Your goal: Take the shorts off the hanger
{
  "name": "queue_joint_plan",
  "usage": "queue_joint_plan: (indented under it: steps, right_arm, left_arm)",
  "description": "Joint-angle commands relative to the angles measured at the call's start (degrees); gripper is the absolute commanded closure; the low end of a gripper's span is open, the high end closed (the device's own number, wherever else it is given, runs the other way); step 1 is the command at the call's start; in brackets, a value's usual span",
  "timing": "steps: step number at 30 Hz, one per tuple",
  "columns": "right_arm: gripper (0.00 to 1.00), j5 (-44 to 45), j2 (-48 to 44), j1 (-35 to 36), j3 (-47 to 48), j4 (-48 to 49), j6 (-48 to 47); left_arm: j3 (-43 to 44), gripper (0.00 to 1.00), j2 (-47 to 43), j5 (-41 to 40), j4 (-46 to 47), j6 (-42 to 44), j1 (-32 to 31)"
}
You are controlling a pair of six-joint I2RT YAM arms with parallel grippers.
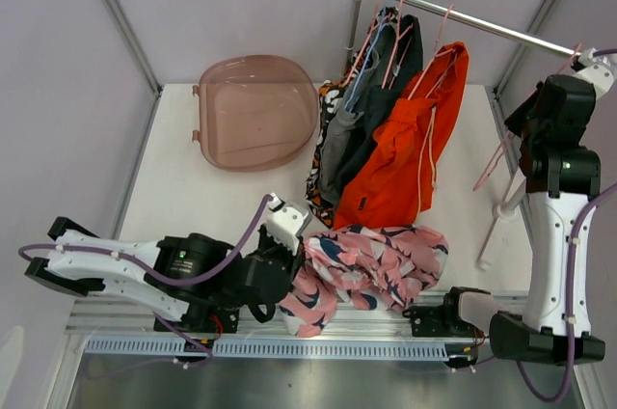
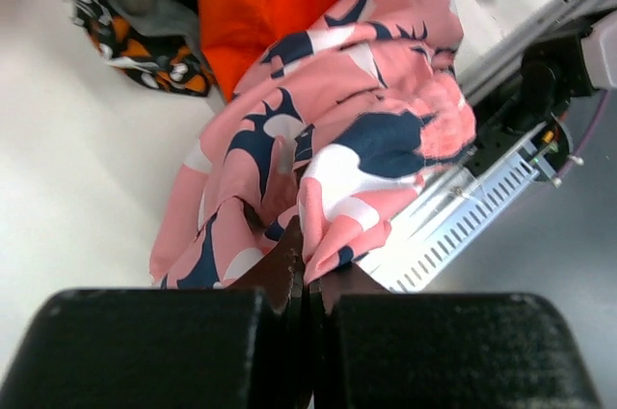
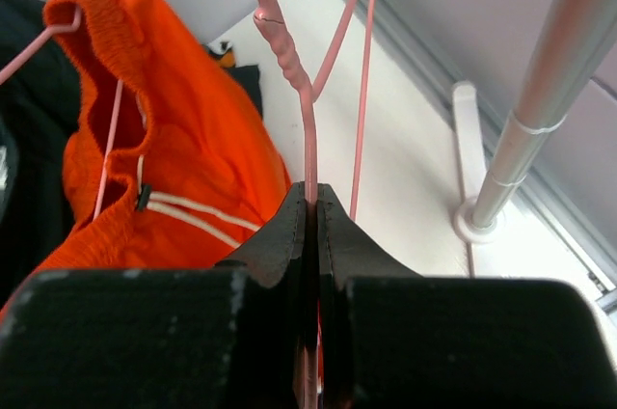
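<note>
The pink shorts with navy print (image 1: 371, 262) hang bunched from my left gripper above the table's front edge, off any hanger. My left gripper (image 1: 295, 269) is shut on a fold at their left side, which shows in the left wrist view (image 2: 307, 240). My right gripper (image 1: 522, 135) is shut on the wire of a bare pink hanger (image 3: 308, 120), held up by the rail's right end. The orange shorts (image 1: 405, 149), the dark charcoal shorts (image 1: 390, 81), the grey shorts (image 1: 337, 150) and the blotch-patterned shorts (image 1: 323, 110) hang from the rail (image 1: 482, 28), the grey ones on a blue hanger, the others on pink ones.
A translucent pink lid (image 1: 255, 110) lies at the table's back left. The rack's right post (image 3: 540, 110) and its white foot (image 1: 496, 231) stand at the right. An aluminium rail (image 1: 289, 346) runs along the front edge.
</note>
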Motion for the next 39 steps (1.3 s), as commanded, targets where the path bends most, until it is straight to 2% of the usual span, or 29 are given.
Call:
queue_joint_plan:
  steps: [1,3,6,8,9,11,12,15,18,19,21,22,23,24,26,28,30,33,39]
  right_arm:
    - [1.00,-4.5,-5.2,-0.3,-3.6,1.9,1.5]
    - [1.00,-5.4,-6.6,-0.3,-6.2,2.0,1.8]
    - [1.00,-6.9,-9.1,-0.3,-9.1,2.3,1.7]
    - [0.88,-7.2,-10.3,-0.3,-10.0,2.5,1.4]
    - [0.56,-7.3,-10.6,-0.3,-10.5,2.3,1.0]
    - [0.04,-7.3,-11.5,-0.3,-11.2,2.2,0.8]
    - [0.01,-7.5,-11.7,-0.3,-11.4,2.2,0.8]
    - [0.01,-7.8,-12.8,-0.3,-11.4,1.9,0.9]
    - [0.00,-8.6,-14.5,-0.3,-11.4,1.3,1.5]
    - [0.01,-8.9,-15.2,-0.3,-11.5,1.1,1.8]
    - [0.01,-9.7,-16.7,-0.3,-11.6,0.6,2.7]
    - [0.01,-9.9,-18.1,-0.3,-11.6,0.3,3.1]
    - [0.01,-10.5,-18.9,-0.3,-11.5,0.2,3.6]
    - [0.01,-10.8,-19.6,-0.3,-11.3,-0.1,3.8]
    - [0.01,-12.3,-21.4,-0.3,-10.8,-0.5,4.4]
    - [0.01,-13.6,-23.2,-0.3,-10.6,-1.0,5.1]
    - [0.01,-15.5,-24.0,-0.3,-11.1,-1.2,6.0]
    - [0.01,-17.9,-25.6,-0.3,-12.5,-1.8,6.4]
    - [0.00,-18.7,-31.5,1.4,-19.1,-0.2,8.7]
  left_arm:
    - [6.6,1.00,0.6,-6.8,-6.3,-1.2,-0.2]
    - [10.9,1.00,0.5,-9.2,-8.2,0.8,0.1]
    - [15.9,1.00,0.0,-8.4,-7.9,5.3,3.5]
    - [17.7,1.00,0.1,-7.5,-8.1,9.1,7.9]
    - [20.9,1.00,0.2,-7.3,-8.0,10.6,9.4]
    - [23.8,1.00,0.8,-7.8,-7.9,15.9,13.3]
    - [26.9,1.00,1.8,-8.0,-7.9,17.6,14.8]
    - [35.1,1.00,4.0,-7.9,-6.4,25.8,22.2]
    - [43.7,1.00,6.2,-7.2,-3.3,34.3,26.8]
    - [48.0,1.00,7.7,-6.4,-2.1,36.5,31.3]
    - [50.5,1.00,9.6,-1.4,1.5,41.6,36.8]
    - [53.2,1.00,12.2,1.1,2.2,42.5,43.0]
    - [55.8,1.00,13.9,5.5,2.9,43.4,45.9]
    - [57.0,1.00,15.6,7.5,3.2,43.3,51.1]
    - [61.6,1.00,21.0,13.0,3.6,42.4,55.9]
    - [63.6,1.00,23.9,15.9,6.9,41.9,61.6]
    - [70.3,1.00,29.4,17.5,9.1,40.4,66.4]
    - [75.1,1.00,34.6,21.2,15.7,39.6,71.3]
    - [75.3,1.00,42.0,25.1,32.2,39.1,77.2]
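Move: The left hand already grips the bunched pink shorts; the brown tray lies about 54 cm ahead, 14 cm left and 26 cm below. From that hand the orange garment hangs roughly 30 cm ahead and 24 cm right, the patterned one some 32 cm ahead and 7 cm right. The right hand pinches the empty hanger; the rail's right end is about 6 cm ahead, 9 cm right and 16 cm above. Up and then forward in a long sweep, the left hand carries the gripped pink shorts some 38 cm farther out and 15 cm left towards the brown tray, ending 28 cm higher, turning about 45 degrees counter-clockwise with fingertips tilting up. Meanwhile the right hand eases back, opens wide to let go of the hanger, and withdraws back and left, about 13 cm in all. ##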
